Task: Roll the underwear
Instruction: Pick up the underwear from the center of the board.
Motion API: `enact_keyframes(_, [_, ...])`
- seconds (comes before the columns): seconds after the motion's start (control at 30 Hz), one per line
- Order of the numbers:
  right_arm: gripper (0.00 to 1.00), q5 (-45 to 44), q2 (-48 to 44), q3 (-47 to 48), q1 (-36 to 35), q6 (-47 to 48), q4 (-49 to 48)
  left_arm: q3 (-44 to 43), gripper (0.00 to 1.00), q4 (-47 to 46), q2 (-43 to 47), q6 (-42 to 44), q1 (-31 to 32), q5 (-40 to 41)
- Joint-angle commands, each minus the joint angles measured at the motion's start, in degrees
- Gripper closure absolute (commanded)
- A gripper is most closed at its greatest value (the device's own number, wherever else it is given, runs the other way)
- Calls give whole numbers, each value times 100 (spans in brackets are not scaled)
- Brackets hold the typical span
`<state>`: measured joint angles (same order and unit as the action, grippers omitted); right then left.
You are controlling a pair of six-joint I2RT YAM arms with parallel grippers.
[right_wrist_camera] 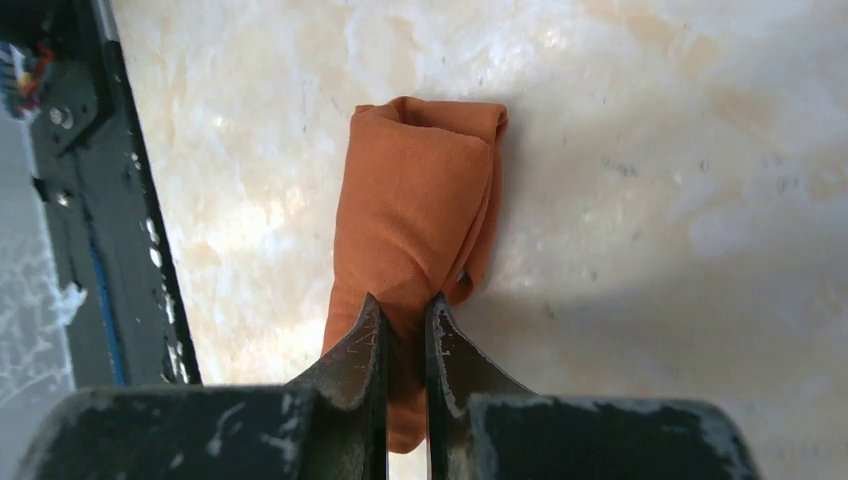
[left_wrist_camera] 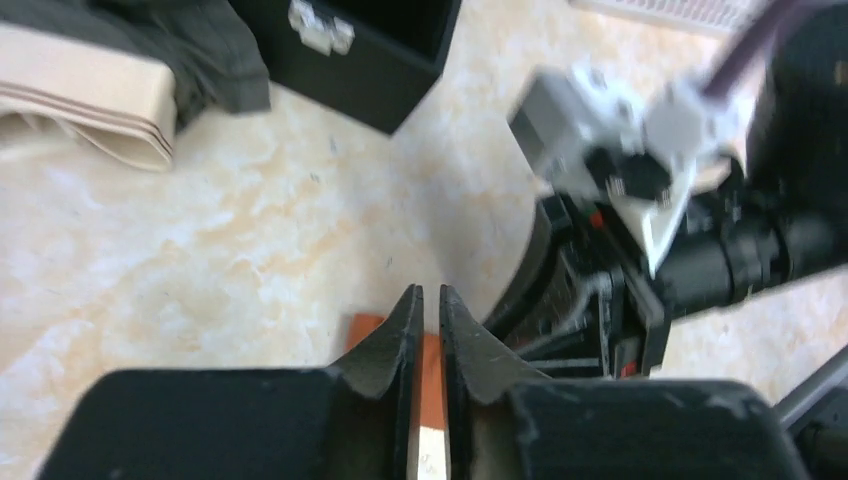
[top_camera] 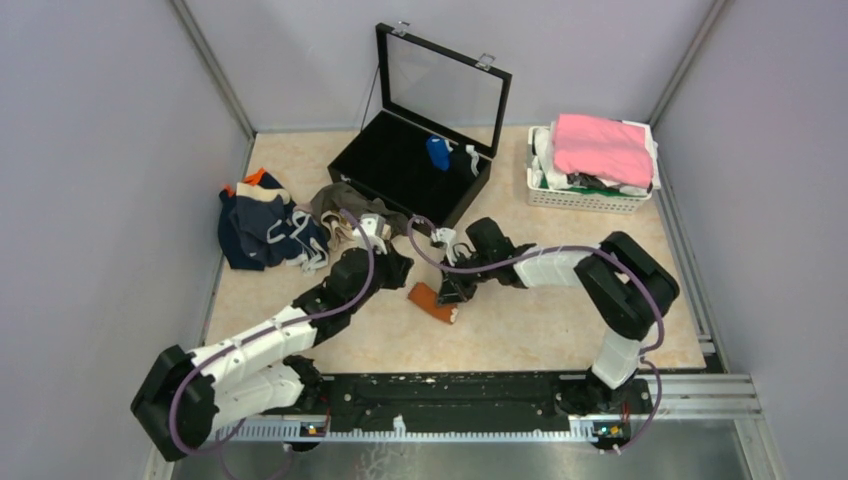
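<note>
A rust-orange underwear (right_wrist_camera: 415, 200) lies rolled into a short tube on the table (top_camera: 520, 320), in the middle (top_camera: 430, 301). My right gripper (right_wrist_camera: 402, 300) is shut on its near end, with cloth pinched between the fingers; from above it (top_camera: 452, 292) sits at the roll's right end. My left gripper (left_wrist_camera: 427, 290) hovers just left of the roll (left_wrist_camera: 360, 328), jaws all but together with a thin slit and nothing in them; in the top view it (top_camera: 400, 268) is close to the right one. More underwear lies at the left: a navy heap (top_camera: 262, 228) and an olive-brown piece (top_camera: 340, 205).
An open black case (top_camera: 410, 165) stands behind the grippers, its lid up and a blue item (top_camera: 438, 152) inside. A white basket (top_camera: 590, 195) at the back right holds a pink cloth (top_camera: 600, 145). The olive piece's tan waistband (left_wrist_camera: 90, 100) is near the left gripper.
</note>
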<state>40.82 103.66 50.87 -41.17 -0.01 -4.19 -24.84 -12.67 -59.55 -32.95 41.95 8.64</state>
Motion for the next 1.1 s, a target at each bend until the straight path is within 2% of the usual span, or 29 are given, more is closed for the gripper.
enact_keyframes(0.0, [100,-1498,-1003,-819,-330,312,-773,-325,81,888,491,80,-29,801])
enact_keyframes(0.13, [100,-2526,-1865,-1545,-615,505,-1787,-245,73,1238,748,-27,-38,1204])
enact_keyframes(0.33, [100,-3918,-2975,-2319,-834,816,-2551,74,61,1539,1003,-324,-47,1419])
enact_keyframes(0.43, [100,-4704,-3540,-2544,-840,874,-2654,147,57,1619,994,-452,-43,1465])
enact_keyframes(0.53, [100,-5101,-3856,-2477,-778,1003,-2458,187,51,1640,910,-539,-47,1440])
enact_keyframes(0.8, [100,-4785,-3833,-1725,-62,1355,-2069,287,48,1662,752,-671,-42,1343])
enact_keyframes(0.9, [100,-4517,-3508,-1310,246,1360,-2110,365,46,1635,756,-699,-55,1327])
enact_keyframes(1.07, [100,-4267,-2521,-390,342,1663,-2170,416,38,1442,465,-703,-69,1141])
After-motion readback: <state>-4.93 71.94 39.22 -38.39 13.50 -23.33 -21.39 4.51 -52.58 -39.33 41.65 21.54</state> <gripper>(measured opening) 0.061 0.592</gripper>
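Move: The right hand already grips the underwear low over the board. From it, the black case's middle lies about 26 cm ahead and 7 cm left, nearly level. The blue roll inside is some 29 cm ahead and 1 cm left; the grey garment lies about 16 cm ahead and 16 cm left. The case's middle is some 24 cm ahead of the left hand, 1 cm right and 8 cm below. Right hand lifts held underwear about 17 cm off the board, forward-right, turning clockwise; left opens, moving left, down. ##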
